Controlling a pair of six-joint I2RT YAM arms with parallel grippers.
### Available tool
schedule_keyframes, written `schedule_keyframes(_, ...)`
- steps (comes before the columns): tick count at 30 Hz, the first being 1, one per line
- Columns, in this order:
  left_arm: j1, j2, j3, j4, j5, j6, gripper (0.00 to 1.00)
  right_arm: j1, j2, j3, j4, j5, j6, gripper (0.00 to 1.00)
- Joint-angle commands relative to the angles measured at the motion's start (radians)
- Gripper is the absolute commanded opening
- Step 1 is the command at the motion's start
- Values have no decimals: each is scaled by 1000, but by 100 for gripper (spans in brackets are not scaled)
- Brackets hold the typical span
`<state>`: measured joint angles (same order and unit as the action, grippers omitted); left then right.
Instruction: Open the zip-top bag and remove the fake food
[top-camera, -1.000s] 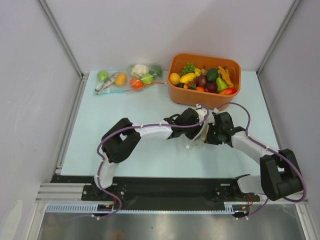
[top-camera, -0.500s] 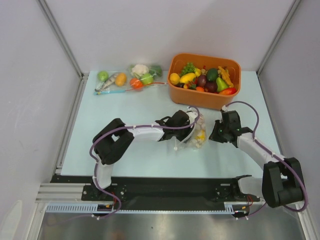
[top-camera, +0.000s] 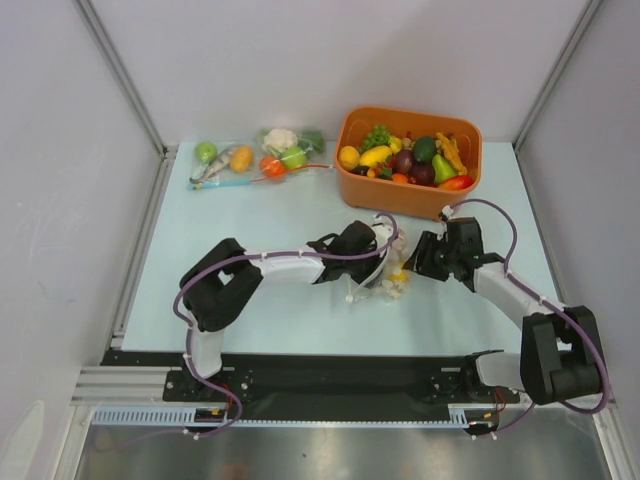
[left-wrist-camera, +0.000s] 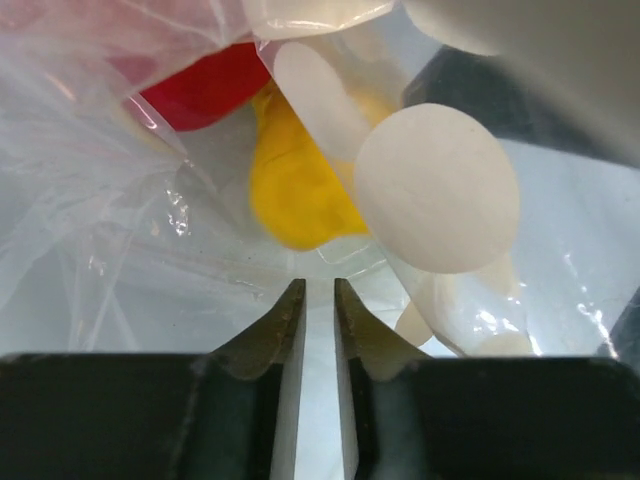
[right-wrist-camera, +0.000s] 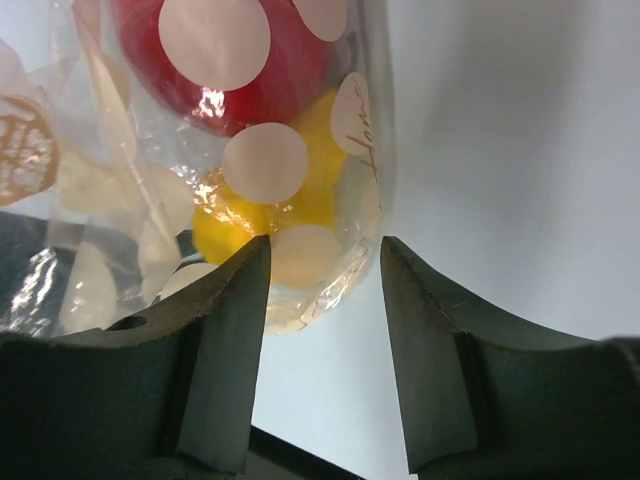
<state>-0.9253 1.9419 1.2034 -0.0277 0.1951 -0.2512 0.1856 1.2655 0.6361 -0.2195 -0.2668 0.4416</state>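
Observation:
The zip-top bag (top-camera: 397, 272), clear plastic with white dots, is at mid-table between both grippers. My left gripper (top-camera: 381, 262) comes at it from the left. In the left wrist view its jaws (left-wrist-camera: 319, 285) stand almost together, with no film pinched between them. Inside the bag lie a red fruit (left-wrist-camera: 205, 85) and a yellow fruit (left-wrist-camera: 295, 190). My right gripper (top-camera: 416, 262) is just right of the bag, open. In the right wrist view the bag's lower corner (right-wrist-camera: 310, 290) sits between its spread fingers (right-wrist-camera: 322, 245), below the red fruit (right-wrist-camera: 300, 70) and a yellow one (right-wrist-camera: 225, 225).
An orange bin (top-camera: 400, 195) full of several fake foods stands right behind the grippers. Two other clear bags (top-camera: 225, 160) (top-camera: 290, 152) with food lie at the back left. Metal frame rails run along both table sides.
The right gripper drew off from the bag to the right, then came back to it with its jaws spread. The left gripper stayed at the bag and shifted slightly left.

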Motion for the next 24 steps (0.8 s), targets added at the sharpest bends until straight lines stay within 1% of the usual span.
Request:
schedule_keyframes(1,-3,-72,-4,23,30,18,23,9,38,-6,75,-31,13,52)
schedule_keyframes(2,-3,-77,-5,23,32,18,32,9,57,-10,77,-25,11,49)
schedule_keyframes(3,-3,-78,-5,23,35,20,37,9,64,-9,80,-22,9,45)
schedule_keyframes(4,-3,-81,-7,52,40,20,40,11,70,-9,77,-14,8,40)
schedule_keyframes(5,-3,-83,-7,54,44,20,47,11,77,-7,77,-8,6,30)
schedule_keyframes(6,-3,-87,-7,57,46,20,50,12,86,-7,71,-3,3,25)
schedule_keyframes(9,-3,-86,-4,64,47,17,58,12,95,-12,77,3,-3,15)
schedule_keyframes(11,-3,-80,10,63,46,16,61,15,106,-10,78,0,-3,10)
schedule_keyframes(12,-3,-67,16,61,47,15,61,17,110,-10,83,-2,-6,6)
schedule_keyframes(14,-3,-55,34,61,43,4,63,21,123,-9,85,-3,-6,2)
schedule_keyframes(15,-3,-49,41,63,43,1,63,26,126,-7,83,-3,-4,0)
schedule_keyframes(24,-3,-31,65,117,29,-43,67,68,141,-7,71,11,-20,0)
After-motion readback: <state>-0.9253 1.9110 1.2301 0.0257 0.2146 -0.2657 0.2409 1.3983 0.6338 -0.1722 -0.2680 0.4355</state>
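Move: The bag's right-hand side edge, the film that the right fingers go for, hangs about 3 cm below the right hand and 1 cm left. Inside the bag the yellow pepper lies some 3 cm left of that hand, 2 cm back and 3 cm down; the red fruit is about 5 cm left and 4 cm ahead. From the left hand in the bag's mouth, the pepper is roughly 4 cm right, 1 cm back and 2 cm down, the red fruit 2 cm right and 4 cm ahead. The bag's side film beside the yellow pepper is taken by the right hand, which sinks about 3 cm, shuts its half-open fingers on the edge, then eases a little left towards the pepper. Meanwhile the left hand, still in the bag's mouth, spreads its nearly shut fingers well apart and rises some 3 cm, drifting 2 cm right. ##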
